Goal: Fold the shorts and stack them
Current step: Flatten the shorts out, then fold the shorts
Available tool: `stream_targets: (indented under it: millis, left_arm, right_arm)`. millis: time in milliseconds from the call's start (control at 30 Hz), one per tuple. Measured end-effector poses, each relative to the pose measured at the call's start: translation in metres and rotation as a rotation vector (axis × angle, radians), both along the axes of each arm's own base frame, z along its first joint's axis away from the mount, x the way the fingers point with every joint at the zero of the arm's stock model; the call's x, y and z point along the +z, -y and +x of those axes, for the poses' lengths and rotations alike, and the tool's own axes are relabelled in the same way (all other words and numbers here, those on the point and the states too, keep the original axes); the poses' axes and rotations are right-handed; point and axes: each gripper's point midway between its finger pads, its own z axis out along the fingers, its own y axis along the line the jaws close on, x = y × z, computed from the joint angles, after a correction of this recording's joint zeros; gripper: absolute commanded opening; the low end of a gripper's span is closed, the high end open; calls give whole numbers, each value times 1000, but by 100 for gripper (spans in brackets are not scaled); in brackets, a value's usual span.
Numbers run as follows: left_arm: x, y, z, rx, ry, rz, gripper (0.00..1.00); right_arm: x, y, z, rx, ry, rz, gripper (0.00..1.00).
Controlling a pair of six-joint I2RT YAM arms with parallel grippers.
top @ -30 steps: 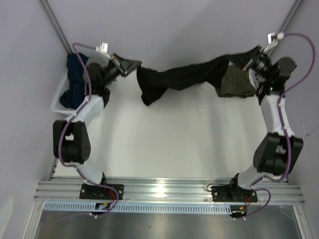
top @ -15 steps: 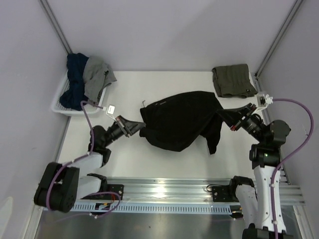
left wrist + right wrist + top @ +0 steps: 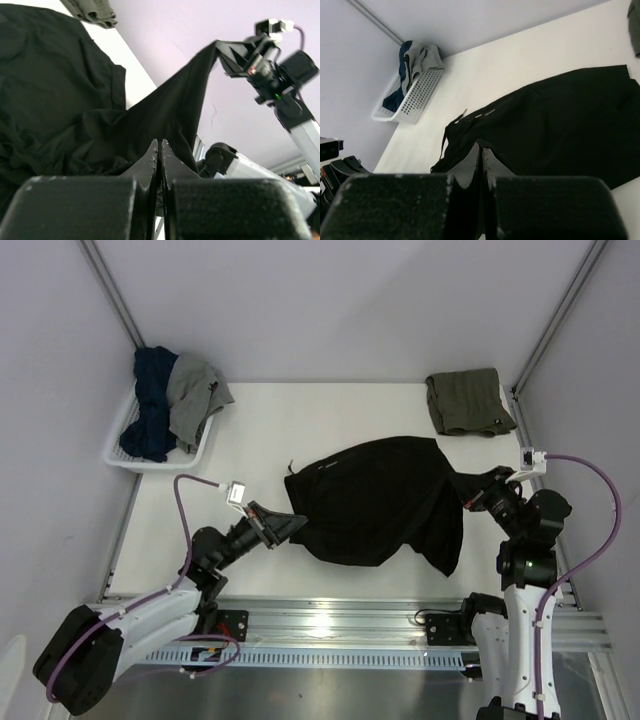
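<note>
The black shorts (image 3: 375,500) hang spread between both grippers over the middle of the table, most of the cloth resting on it. My left gripper (image 3: 297,523) is shut on their left edge; in the left wrist view (image 3: 160,145) the cloth (image 3: 60,90) runs up to the other arm. My right gripper (image 3: 470,495) is shut on their right edge, with a flap hanging below it; the right wrist view (image 3: 481,146) shows the cloth (image 3: 560,125) lying flat ahead. The folded olive-green shorts (image 3: 466,402) lie at the far right corner, apart from both grippers.
A white basket (image 3: 122,445) with blue and grey clothes stands at the far left; it also shows in the right wrist view (image 3: 415,92). Grey walls close in the table on the left, back and right. The metal rail (image 3: 330,620) runs along the near edge.
Both grippers have drawn the black shorts from high at the back toward the near edge and lowered them. The cloth now lies lower and flatter. The olive-green shorts stayed put.
</note>
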Motion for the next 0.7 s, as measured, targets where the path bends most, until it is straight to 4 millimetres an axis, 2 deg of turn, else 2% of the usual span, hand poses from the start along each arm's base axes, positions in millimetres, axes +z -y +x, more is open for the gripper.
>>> stream_targets:
  millis: [100,200,500,567,700]
  left_arm:
    - [-6,2,6,29,-30,2,0]
    - [-18,5,12,63,-79,9,0]
    - [-68,3,37,192,-294,39,0]
    - [-73,2,40,213,-326,28,0]
    - [-75,-6,49,260,-365,-3,0]
  right_arm:
    - [-3,5,2,-31,-8,-1,0]
    - [-12,10,14,-48,-52,4,0]
    - [-73,31,73,-105,-319,68,0]
    - [-73,38,85,-125,-339,75,0]
    - [-51,53,118,-144,-305,76,0]
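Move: The black shorts hang from both closed hands, most of the cloth already spread low. Their middle lies about 14 cm ahead and 19 cm right of the left hand, 15 cm below it. From the right hand it is some 7 cm ahead, 16 cm left and 22 cm below. The folded green shorts lie about 33 cm ahead and 6 cm right of the right hand; the laundry basket is roughly 35 cm ahead and 36 cm left of the left hand. The shorts' pinched edge is let down and drawn outward, both hands keeping hold. The right carries its end about 12 cm forward, towards the folded green shorts, and 5 cm right, sinking first and rising slightly at the end. The left sinks more than it goes forward and turns counter-clockwise; both hands tip down roughly 20 degrees. ##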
